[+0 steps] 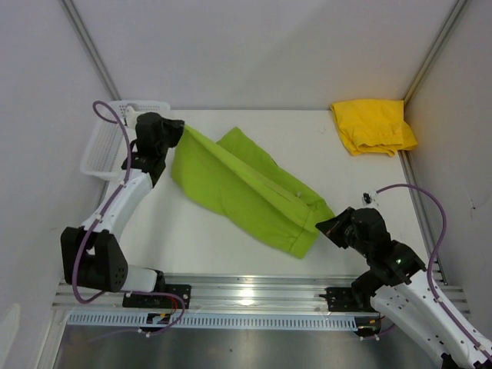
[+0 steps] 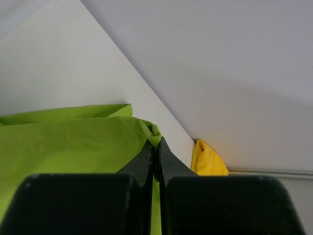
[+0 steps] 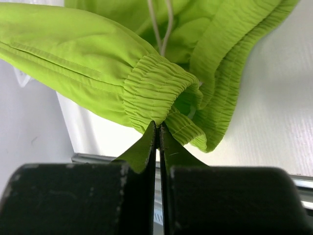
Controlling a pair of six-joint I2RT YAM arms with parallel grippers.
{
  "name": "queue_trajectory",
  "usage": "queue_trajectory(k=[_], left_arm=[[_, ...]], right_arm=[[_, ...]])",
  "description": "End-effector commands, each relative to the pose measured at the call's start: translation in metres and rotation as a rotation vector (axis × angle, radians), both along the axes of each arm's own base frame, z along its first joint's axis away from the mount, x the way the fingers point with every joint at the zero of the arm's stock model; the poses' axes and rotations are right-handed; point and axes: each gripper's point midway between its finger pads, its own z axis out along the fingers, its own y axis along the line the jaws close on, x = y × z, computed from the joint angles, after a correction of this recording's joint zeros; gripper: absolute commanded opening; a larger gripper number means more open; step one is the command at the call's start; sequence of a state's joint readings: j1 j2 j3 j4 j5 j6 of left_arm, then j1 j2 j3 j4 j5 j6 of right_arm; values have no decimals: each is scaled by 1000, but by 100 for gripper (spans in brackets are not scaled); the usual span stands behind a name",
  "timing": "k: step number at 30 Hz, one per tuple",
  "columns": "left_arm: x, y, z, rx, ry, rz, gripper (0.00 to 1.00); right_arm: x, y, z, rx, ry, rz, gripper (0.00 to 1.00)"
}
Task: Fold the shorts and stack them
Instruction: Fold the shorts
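The lime green shorts [image 1: 246,188] stretch diagonally across the white table, held at both ends. My left gripper [image 1: 178,134] is shut on the leg-hem corner at the upper left, and that green cloth [image 2: 73,142] shows pinched between its jaws [image 2: 155,144]. My right gripper [image 1: 327,225] is shut on the elastic waistband [image 3: 161,93] at the lower right, the band bunched at the fingertips [image 3: 158,128]. The yellow shorts [image 1: 373,125] lie folded in the far right corner, and their edge [image 2: 208,159] peeks past my left fingers.
A white mesh basket [image 1: 108,146] sits at the far left edge behind my left arm. Grey walls close in the table on three sides. A small dark camera sits on the right arm. A metal rail [image 1: 254,296] runs along the near edge.
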State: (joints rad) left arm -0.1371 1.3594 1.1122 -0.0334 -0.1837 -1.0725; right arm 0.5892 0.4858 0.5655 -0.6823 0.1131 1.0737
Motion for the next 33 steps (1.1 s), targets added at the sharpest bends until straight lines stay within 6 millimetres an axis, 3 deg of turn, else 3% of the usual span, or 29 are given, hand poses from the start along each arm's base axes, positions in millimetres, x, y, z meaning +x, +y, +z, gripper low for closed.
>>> queue_trajectory(k=[1, 6, 16, 22, 27, 31, 33], left_arm=[[26, -4, 50, -20, -184, 46, 0], [48, -17, 40, -30, -221, 38, 0], [57, -35, 79, -29, -376, 27, 0], [71, -53, 86, -26, -413, 2, 0], [95, -68, 53, -19, -356, -11, 0], [105, -69, 26, 32, -273, 13, 0], [104, -66, 28, 70, -270, 29, 0]], right_arm=[[6, -20, -17, -56, 23, -103, 0], [13, -33, -23, -83, 20, -173, 0], [19, -49, -34, -95, 34, -263, 0], [23, -57, -42, -91, 46, -316, 0], [33, -62, -46, -86, 36, -363, 0], [41, -68, -50, -112, 52, -392, 0], [44, -64, -51, -110, 51, -372, 0]])
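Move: Both hands already pinch the raised edge of the green shorts. From the left hand, the lying leg's far corner is roughly 12 cm ahead, 16 cm to the right and 25 cm below; the basket lies about 7 cm ahead, 22 cm to the left. From the right hand, the lying waistband's far corner is some 8 cm ahead, 7 cm to the right and 12 cm below. Keeping its pinch on the leg end, the left hand carries it forward and to the right over the lying leg, some 13 cm in all, bobbing down, up and down again. The right hand, still pinching the waistband, goes about 5 cm right, 4 cm forward and 4 cm down towards the lying waistband, turning nearly 20 degrees clockwise. ##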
